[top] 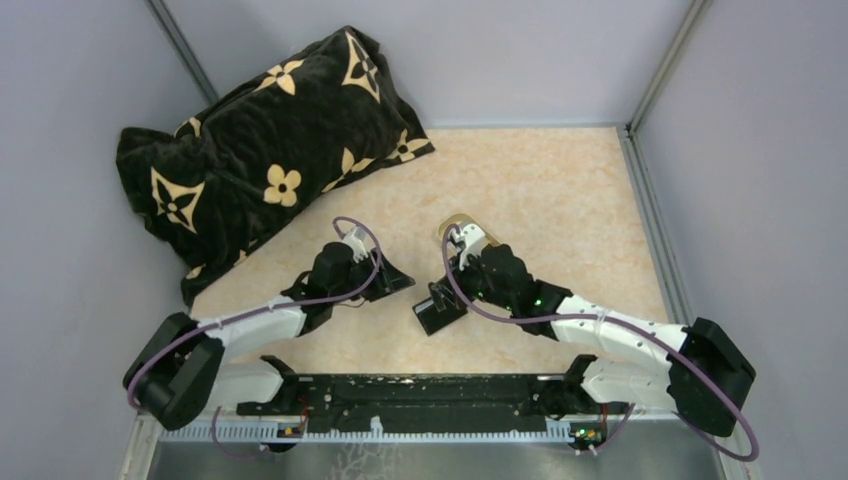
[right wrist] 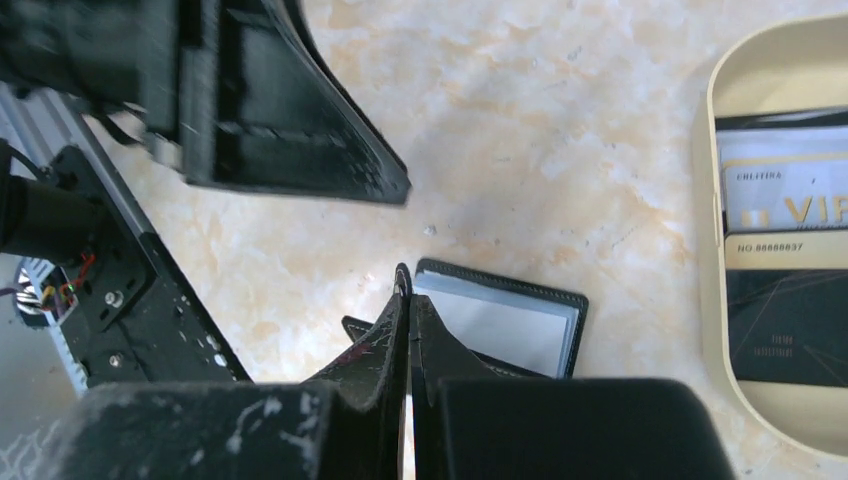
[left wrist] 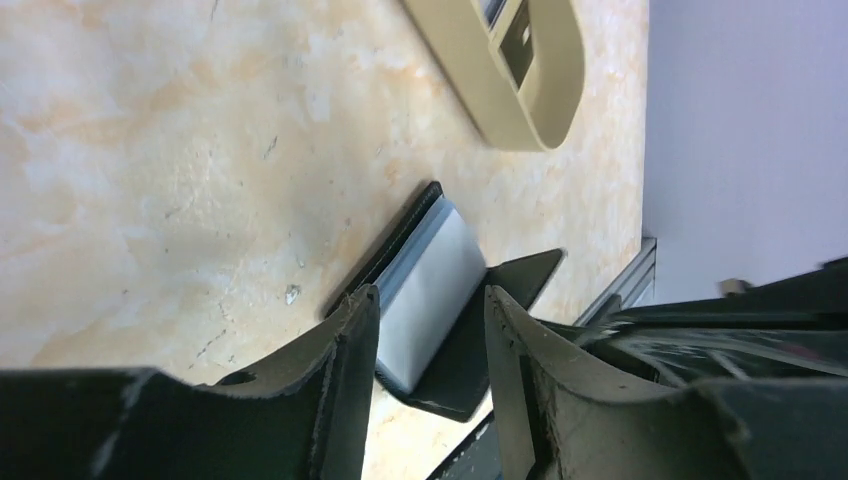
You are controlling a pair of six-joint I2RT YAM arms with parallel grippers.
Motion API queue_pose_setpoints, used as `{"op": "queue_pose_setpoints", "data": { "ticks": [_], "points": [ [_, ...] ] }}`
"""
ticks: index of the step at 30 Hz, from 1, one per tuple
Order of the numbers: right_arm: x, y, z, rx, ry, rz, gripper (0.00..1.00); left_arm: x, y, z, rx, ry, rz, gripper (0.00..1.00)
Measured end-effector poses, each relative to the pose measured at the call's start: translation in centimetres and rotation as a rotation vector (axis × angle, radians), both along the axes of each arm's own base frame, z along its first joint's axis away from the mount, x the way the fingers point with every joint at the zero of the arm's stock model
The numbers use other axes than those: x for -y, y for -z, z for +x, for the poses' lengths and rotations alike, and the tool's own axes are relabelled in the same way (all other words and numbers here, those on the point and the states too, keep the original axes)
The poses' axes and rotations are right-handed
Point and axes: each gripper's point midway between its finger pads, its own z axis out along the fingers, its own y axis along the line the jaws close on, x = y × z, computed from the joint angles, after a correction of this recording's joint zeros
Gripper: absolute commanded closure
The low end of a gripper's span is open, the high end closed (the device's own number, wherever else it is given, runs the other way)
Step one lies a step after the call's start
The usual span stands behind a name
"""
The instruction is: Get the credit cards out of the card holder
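Observation:
The black card holder (right wrist: 500, 325) lies open on the marble tabletop, its pale silvery-blue inner panel facing up. My right gripper (right wrist: 408, 288) is shut on the holder's raised black cover flap. In the top view the right gripper (top: 441, 300) sits right over the card holder (top: 437, 317). Just left of it, my left gripper (top: 392, 278) is open. In the left wrist view the left gripper (left wrist: 430, 295) has nothing between its fingers, and the card holder (left wrist: 440, 265) shows beyond the gap. Credit cards (right wrist: 785, 195), one pale with gold lettering and one dark, lie in the oval tray (right wrist: 712, 220).
The gold-rimmed tray (top: 458, 226) sits just beyond the right wrist, mostly hidden by it. A big black flowered pillow (top: 260, 150) fills the back left. Grey walls close in three sides. The black mounting rail (top: 420, 395) runs along the near edge.

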Motion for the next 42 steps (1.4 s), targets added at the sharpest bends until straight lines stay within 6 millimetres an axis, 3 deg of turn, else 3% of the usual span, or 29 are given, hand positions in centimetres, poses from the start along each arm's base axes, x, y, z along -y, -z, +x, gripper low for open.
{"op": "queue_pose_setpoints", "data": {
  "ticks": [5,10,17,20,26,37,42],
  "points": [
    [0.4,1.6,-0.1,-0.027,0.01,-0.034,1.0,-1.0,-2.1,0.6,0.073,-0.044,0.027,0.51],
    [2.0,3.2,-0.5,-0.053,0.05,-0.08,1.0,-1.6,-1.1,0.6,0.054,-0.057,0.071,0.52],
    [4.2,2.0,-0.9,-0.052,0.126,-0.079,1.0,-1.7,1.1,0.4,-0.003,-0.052,0.118,0.53],
    [5.6,2.7,-1.1,-0.083,0.176,-0.122,1.0,-1.5,1.4,0.5,-0.011,-0.045,0.119,0.53],
    [8.2,4.5,-2.3,-0.196,0.264,-0.232,1.0,-0.6,0.9,1.0,0.008,-0.026,0.09,0.54],
    [12.7,5.6,-3.8,-0.324,0.456,-0.366,1.0,0.3,-0.2,1.4,0.05,0.005,0.041,0.54],
    [14.0,8.0,-4.2,-0.411,0.514,-0.473,1.0,0.5,-0.4,1.5,0.059,0.011,0.034,0.54]
  ]
}}
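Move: The card holder lies almost straight under the right hand's closed fingers, about 12 cm below, 1 cm farther out and 1 cm to the right, with its dark cover half raised. The tray stands some 16 cm ahead of the right hand and 8 cm to its right, also about 12 cm down. From the left hand, the card holder lies about 6 cm to the right, 2 cm back and 6 cm below. With its fingers kept shut, the right hand dips a little and then sweeps about 14 cm to the right across the card holder towards the side where the cover folds out, drawing back some 4 cm and sinking 8 cm in all, while its fingers turn clockwise and tip some 35 degrees steeper, until the fingertips come down at the cover's free edge and seem to touch it. The left hand stays beside the card holder with its fingers half open, rising slightly, dipping about 3.5 cm and coming back up, with a short swing left and back. ##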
